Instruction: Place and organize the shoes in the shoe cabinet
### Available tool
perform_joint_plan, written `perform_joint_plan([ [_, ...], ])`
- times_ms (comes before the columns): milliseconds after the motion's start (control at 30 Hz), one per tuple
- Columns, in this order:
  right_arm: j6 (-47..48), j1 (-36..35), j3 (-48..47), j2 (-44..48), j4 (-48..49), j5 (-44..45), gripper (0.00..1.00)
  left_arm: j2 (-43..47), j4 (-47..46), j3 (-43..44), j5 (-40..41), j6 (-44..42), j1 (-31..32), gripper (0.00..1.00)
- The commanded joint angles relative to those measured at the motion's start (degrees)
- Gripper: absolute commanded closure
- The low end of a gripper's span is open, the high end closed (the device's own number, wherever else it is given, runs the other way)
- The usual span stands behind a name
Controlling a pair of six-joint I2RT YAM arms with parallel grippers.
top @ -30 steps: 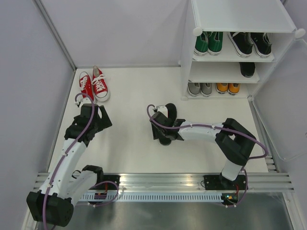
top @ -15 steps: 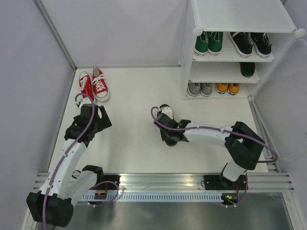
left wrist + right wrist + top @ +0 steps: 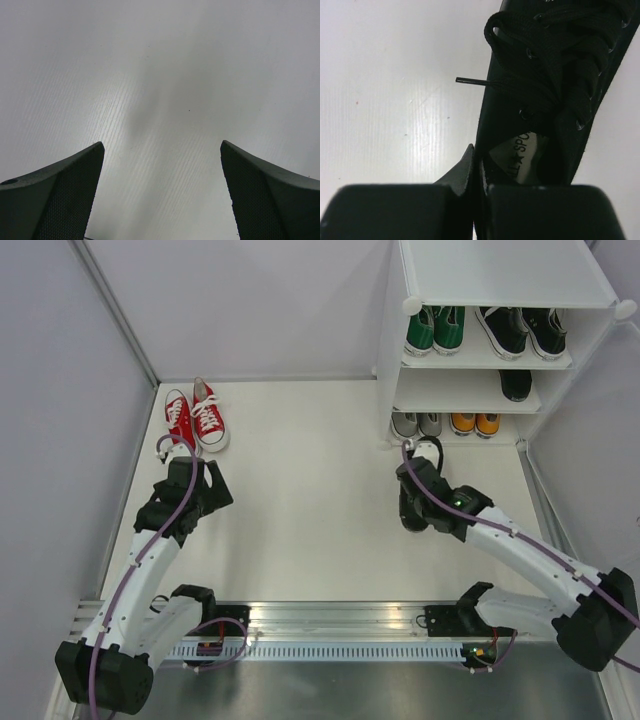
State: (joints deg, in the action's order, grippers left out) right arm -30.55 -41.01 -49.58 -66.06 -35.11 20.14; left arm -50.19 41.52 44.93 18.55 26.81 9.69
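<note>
My right gripper [image 3: 416, 498] [image 3: 479, 166] is shut on the collar edge of a black shoe [image 3: 545, 90], one finger inside and one outside. It holds this black shoe [image 3: 409, 516] just in front of the shoe cabinet [image 3: 500, 275], near its lower left corner. The cabinet holds green shoes [image 3: 435, 330], a black pair [image 3: 520, 330], a single black shoe [image 3: 515, 386], grey shoes [image 3: 416, 425] and orange shoes [image 3: 474, 423]. A red pair [image 3: 195, 418] stands on the floor at the back left. My left gripper [image 3: 186, 462] [image 3: 162, 165] hangs open just in front of it, over bare floor.
Grey walls close in the white floor [image 3: 290, 500] on the left and at the back. A metal rail [image 3: 330, 625] carrying both arm bases runs along the near edge. The cabinet fills the back right corner.
My right gripper shut on the black shoe in the middle of the floor, then carried it right and back toward the cabinet. The left arm stayed still.
</note>
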Motion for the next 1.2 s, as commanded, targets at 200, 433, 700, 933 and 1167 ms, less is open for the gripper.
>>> perform_joint_plan([
  [200,9.3,15.9,-6.7,11.3,-7.2,6.8,1.00,0.3,-1.9,-0.2,0.6,-2.1,-0.2,0.00],
  [433,17.6,30.9,-15.5,5.4,-1.9,-4.1,0.99,0.9,-1.8,-0.6,1.2,-2.0,-0.2,0.00],
  [700,27.8,34.9,-33.8,-9.2,-1.9,-15.0,0.99,0.5,-1.9,-0.5,1.1,-2.1,-0.2,0.00],
  [933,29.7,36.9,-36.2,-17.1,-0.8,-18.8,0.99,1.9,-1.9,-0.7,1.1,-2.0,-0.2,0.00],
  [1167,33.3,36.9,-37.6,-20.6,2.8,-17.8,1.00,1.8,-2.1,-0.5,-0.1,-2.2,-0.2,0.00],
])
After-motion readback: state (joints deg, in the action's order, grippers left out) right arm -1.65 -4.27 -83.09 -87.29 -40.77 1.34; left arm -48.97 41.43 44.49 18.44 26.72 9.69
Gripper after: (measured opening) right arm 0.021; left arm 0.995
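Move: The right hand already holds the laced black shoe by its collar, some 14 cm above the table. The free spot on the cabinet's middle shelf lies about 25 cm ahead, 21 cm right and 3 cm up, with the black shoe already there some 8 cm farther right. One level down, the grey pair stands 23 cm ahead and 4 cm right of the hand, the orange pair 23 cm ahead and 19 cm right, both about 10 cm lower. From the idle left hand, that spot is roughly 24 cm ahead and 66 cm right. Still pinching the black shoe by the left edge of its collar, toe forward, the right hand sweeps about 15 cm right while climbing, then drives some 16 cm forward to the cabinet's middle shelf. It peaks nearly 14 cm up and sinks 5 cm as the forward run slows; the wrist swings about 20 degrees clockwise and mostly back. ##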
